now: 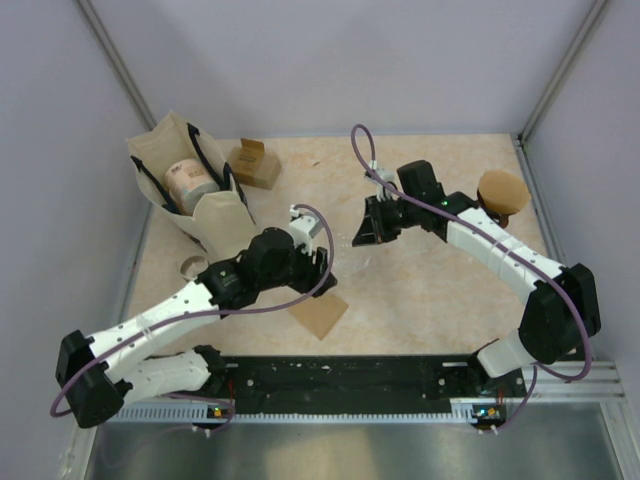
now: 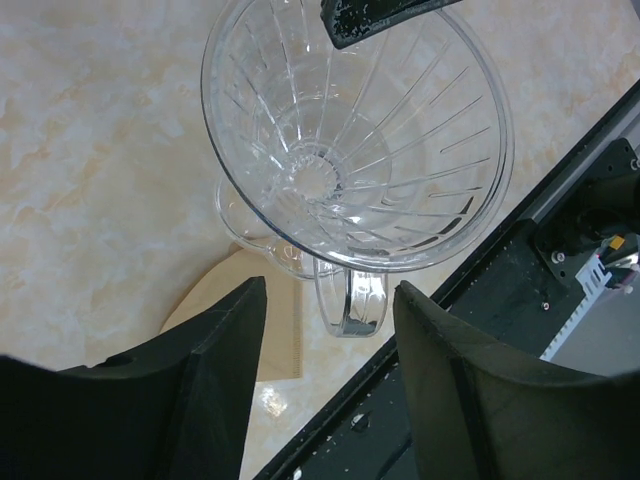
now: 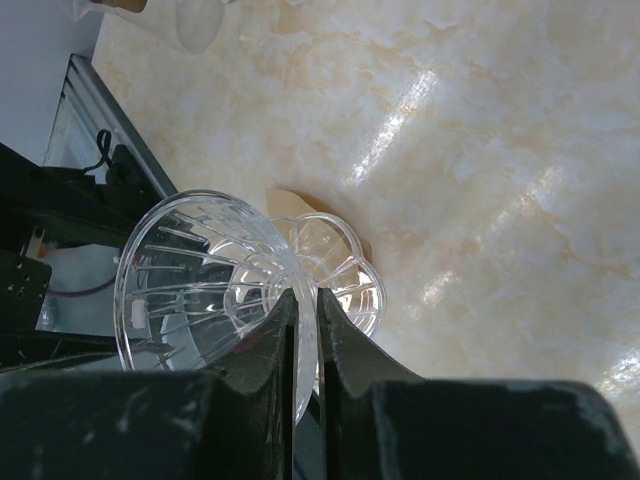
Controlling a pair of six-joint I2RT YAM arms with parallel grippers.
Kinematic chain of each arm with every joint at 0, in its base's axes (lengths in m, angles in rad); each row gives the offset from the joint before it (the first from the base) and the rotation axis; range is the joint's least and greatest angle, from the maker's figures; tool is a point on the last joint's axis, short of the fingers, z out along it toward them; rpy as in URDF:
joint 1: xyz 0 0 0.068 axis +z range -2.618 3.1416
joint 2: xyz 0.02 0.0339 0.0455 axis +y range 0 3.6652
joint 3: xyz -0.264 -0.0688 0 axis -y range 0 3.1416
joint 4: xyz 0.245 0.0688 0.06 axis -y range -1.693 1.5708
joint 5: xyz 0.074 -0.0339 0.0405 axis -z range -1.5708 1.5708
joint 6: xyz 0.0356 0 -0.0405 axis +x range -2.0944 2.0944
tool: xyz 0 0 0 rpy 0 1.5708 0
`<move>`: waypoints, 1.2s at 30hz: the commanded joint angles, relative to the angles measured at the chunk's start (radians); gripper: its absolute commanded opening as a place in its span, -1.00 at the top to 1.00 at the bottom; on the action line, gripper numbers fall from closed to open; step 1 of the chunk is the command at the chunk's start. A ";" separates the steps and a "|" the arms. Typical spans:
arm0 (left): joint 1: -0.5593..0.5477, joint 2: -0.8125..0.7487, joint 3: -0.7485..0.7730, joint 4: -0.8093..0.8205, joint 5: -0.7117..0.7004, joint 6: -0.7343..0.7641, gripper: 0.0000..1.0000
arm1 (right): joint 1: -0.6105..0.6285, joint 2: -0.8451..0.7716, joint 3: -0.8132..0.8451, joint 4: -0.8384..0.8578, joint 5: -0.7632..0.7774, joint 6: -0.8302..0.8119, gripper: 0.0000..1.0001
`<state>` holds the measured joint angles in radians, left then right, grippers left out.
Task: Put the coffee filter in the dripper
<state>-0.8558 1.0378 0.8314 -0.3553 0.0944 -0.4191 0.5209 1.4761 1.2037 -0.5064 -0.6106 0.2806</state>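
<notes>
My right gripper [image 3: 305, 310] is shut on the rim of the clear glass dripper [image 3: 190, 290], holding it tilted above the table. In the left wrist view the dripper's ribbed bowl [image 2: 340, 150] faces the camera, with its handle [image 2: 350, 300] pointing toward my left gripper [image 2: 330, 345]. That gripper stands open, its fingers either side of the handle's end and not touching it. A brown coffee filter [image 1: 320, 315] lies flat on the table beneath the dripper; its edge [image 2: 250, 320] shows behind the left finger. In the top view the two grippers meet mid-table, left gripper [image 1: 312, 262] and right gripper [image 1: 366, 236].
A paper bag [image 1: 190, 190] holding a cup stands at the back left, with a small cardboard box [image 1: 252, 163] beside it. A jar with a light-brown lid [image 1: 503, 192] sits at the right edge. A small ring [image 1: 192, 266] lies near the bag. The black rail [image 1: 340, 375] runs along the front.
</notes>
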 commanded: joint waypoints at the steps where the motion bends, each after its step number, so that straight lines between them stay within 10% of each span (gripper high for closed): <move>1: -0.019 0.018 0.054 0.039 -0.048 0.011 -0.14 | 0.013 -0.030 0.010 0.017 -0.009 -0.009 1.00; 6: -0.025 0.025 0.066 0.039 -0.084 0.008 0.25 | 0.013 -0.031 0.008 0.008 -0.014 -0.015 1.00; 15: -0.034 0.041 0.074 0.056 -0.085 0.002 0.35 | 0.030 -0.017 0.017 0.008 -0.026 -0.017 1.00; 20: -0.040 0.042 0.075 0.073 -0.143 -0.012 1.00 | 0.036 -0.014 0.013 0.009 -0.025 -0.015 1.00; 23: -0.043 0.036 0.060 0.087 -0.159 -0.012 1.00 | 0.036 -0.008 0.013 0.008 -0.023 -0.015 1.00; 28: -0.048 0.016 0.037 0.082 -0.220 -0.018 1.00 | 0.036 -0.003 0.059 0.009 0.020 -0.012 0.04; 33: -0.051 -0.036 -0.012 0.084 -0.295 -0.035 1.00 | 0.036 0.001 0.134 0.026 0.060 -0.003 -0.11; 36: -0.051 -0.065 -0.034 0.087 -0.314 -0.043 1.00 | 0.036 -0.007 0.149 0.083 0.077 0.037 -0.54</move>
<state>-0.9043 1.0325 0.8211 -0.3405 -0.1509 -0.4412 0.5434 1.4830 1.2819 -0.5133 -0.5587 0.2871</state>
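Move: The clear dripper hangs in the right fingers by its rim, its middle roughly 4 cm back, 2 cm left and 3 cm below the right hand. From the left hand that middle is about 4 cm ahead, 5 cm right and level, while its handle is already between the open left fingers, about 1 cm ahead and 1 cm right. The flat filter lies on the table roughly 17 cm below the left hand, about 1 cm back and 3 cm left. The left fingers close on the clear dripper's handle and pinch it, edging in under a centimetre, while the right hand stays in place with its grip on the rim. Then the right fingers open and let go, rising about 2 cm with a little forward; meanwhile the left hand carries the dripper about 2 cm left and 1 cm forward, turning some 10 degrees counter-clockwise. ##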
